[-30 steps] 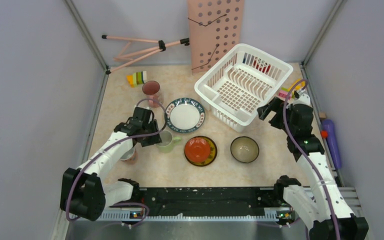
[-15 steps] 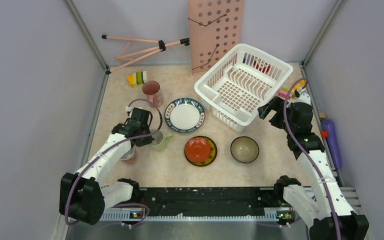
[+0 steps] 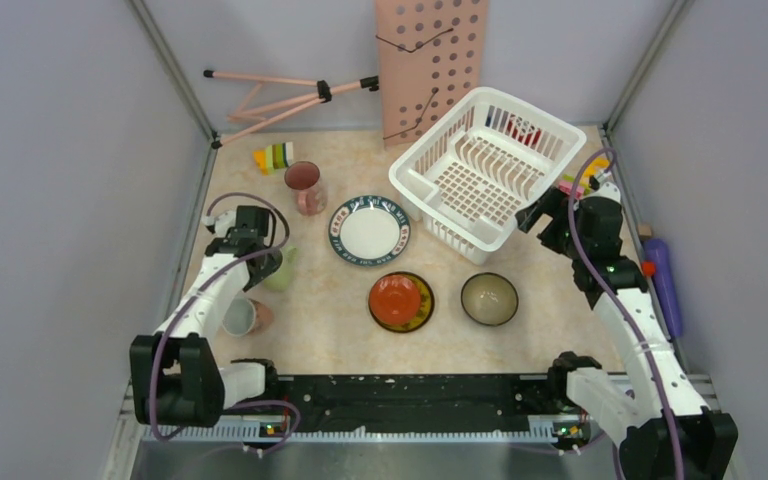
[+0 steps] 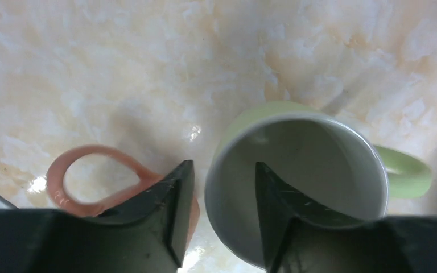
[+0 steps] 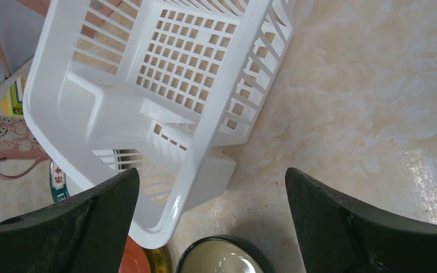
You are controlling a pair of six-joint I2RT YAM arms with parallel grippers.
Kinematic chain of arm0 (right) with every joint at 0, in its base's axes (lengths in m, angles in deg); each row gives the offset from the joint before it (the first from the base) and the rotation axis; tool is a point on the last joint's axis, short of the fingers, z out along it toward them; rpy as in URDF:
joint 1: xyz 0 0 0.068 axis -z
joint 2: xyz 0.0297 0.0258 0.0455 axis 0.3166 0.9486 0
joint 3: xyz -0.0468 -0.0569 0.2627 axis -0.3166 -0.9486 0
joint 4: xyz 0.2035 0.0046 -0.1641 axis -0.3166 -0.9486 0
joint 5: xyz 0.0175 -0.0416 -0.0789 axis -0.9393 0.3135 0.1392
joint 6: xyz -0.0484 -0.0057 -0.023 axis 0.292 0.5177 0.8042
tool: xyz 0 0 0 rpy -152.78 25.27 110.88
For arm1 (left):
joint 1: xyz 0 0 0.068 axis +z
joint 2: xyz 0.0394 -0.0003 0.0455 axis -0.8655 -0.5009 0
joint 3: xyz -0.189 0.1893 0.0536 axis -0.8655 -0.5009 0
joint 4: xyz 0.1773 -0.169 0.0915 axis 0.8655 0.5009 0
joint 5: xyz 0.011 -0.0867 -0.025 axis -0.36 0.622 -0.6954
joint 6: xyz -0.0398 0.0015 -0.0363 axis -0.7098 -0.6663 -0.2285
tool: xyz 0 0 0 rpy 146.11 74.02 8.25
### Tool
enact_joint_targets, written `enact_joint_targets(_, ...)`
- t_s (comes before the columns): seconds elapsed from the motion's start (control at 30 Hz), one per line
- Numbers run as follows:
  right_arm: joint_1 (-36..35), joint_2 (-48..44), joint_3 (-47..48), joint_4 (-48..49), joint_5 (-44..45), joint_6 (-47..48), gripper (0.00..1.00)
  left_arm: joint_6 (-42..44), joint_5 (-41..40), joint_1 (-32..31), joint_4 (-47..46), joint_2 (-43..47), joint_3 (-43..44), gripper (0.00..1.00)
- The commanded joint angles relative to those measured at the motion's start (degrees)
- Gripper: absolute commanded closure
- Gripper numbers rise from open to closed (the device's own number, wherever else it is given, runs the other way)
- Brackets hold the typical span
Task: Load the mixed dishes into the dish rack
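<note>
The light green mug (image 3: pixel 280 270) sits tilted at the left; in the left wrist view the mug (image 4: pixel 296 170) has its rim between my fingers. My left gripper (image 3: pixel 263 262) (image 4: pixel 222 165) is open, one finger inside the mug, one outside, with gaps on both sides. A pink cup (image 3: pixel 245 316) lies beside it, its handle (image 4: pixel 97 149) visible. Another pink cup (image 3: pixel 303 186) stands further back. The white patterned plate (image 3: pixel 370 230), red plate (image 3: pixel 398 298) and beige bowl (image 3: pixel 489 298) lie mid-table. My right gripper (image 3: pixel 532 220) (image 5: pixel 211 170) hangs wide open at the near corner of the dish rack (image 3: pixel 487 165) (image 5: pixel 165 85).
A pink perforated board (image 3: pixel 430 60) leans on the back wall behind the rack. A pink tripod (image 3: pixel 290 95) lies at the back left, with colourful blocks (image 3: pixel 275 157) near it. A purple object (image 3: pixel 660 280) lies along the right wall.
My left gripper has moved left and back, and the green mug went with it, away from the red plate. Its jaws closed, then widened again. The right arm barely moved.
</note>
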Motion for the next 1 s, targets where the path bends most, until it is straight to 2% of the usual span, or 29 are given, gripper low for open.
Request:
enact_joint_targets(0.0, -0.7, -1.2, 2.2, 1.2, 1.0, -0.8, 0.02, -0.5, -1.9, 0.7, 1.1, -2.2, 3.7, 0.41)
enact_joint_targets(0.07, -0.7, -1.1, 2.1, 1.2, 1.0, -0.8, 0.02, -0.2, -1.0, 0.7, 1.1, -1.5, 4.1, 0.36)
enact_joint_targets(0.23, -0.7, -1.4, 2.2, 1.1, 1.0, -0.9, 0.02, -0.1, 1.8, 0.7, 3.2, 1.4, 7.2, 0.32)
enact_joint_targets(0.43, -0.7, -1.9, 2.5, 0.4, 1.0, -1.0, 0.02, 3.5, 4.1, 0.6, 3.2, 4.8, 10.6, 0.2)
enact_joint_targets(0.6, -0.7, -2.2, 2.6, 0.5, 1.0, -1.0, 0.02, 6.3, 8.5, 0.7, 2.7, 4.9, 13.6, 0.18)
enact_joint_targets(0.83, -0.7, -1.9, 3.1, 0.5, 1.0, -1.2, 0.02, 8.9, 21.1, 0.6, 2.8, 7.4, 15.4, 0.16)
enact_joint_targets(0.97, -0.7, -2.0, 3.0, 1.2, 0.6, -1.4, 0.02, 9.5, 37.8, 0.6, -1.9, 9.3, 13.2, 0.16)
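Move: Just ahead and to the right of the left hand, whose already loosening fingers straddle the rim, is the green mug's middle, about 2 cm forward, 3 right and 4 down. The tipped pink cup lies some 8 cm back and 3 left; the blue-rimmed plate roughly 13 forward, 25 right; the tall pink mug about 21 forward, 11 right. From the right hand the green mug is about 57 cm left, 6 back and 15 below. Opening wide, the left fingers come free of the green mug's rim and the hand lifts about 10 cm, easing some 3 cm forward. Late in the rise it swings about 5 cm right above the mug, to the plate's side, turning clockwise and tipping its fingertips up and outward by roughly 15 degrees each. ##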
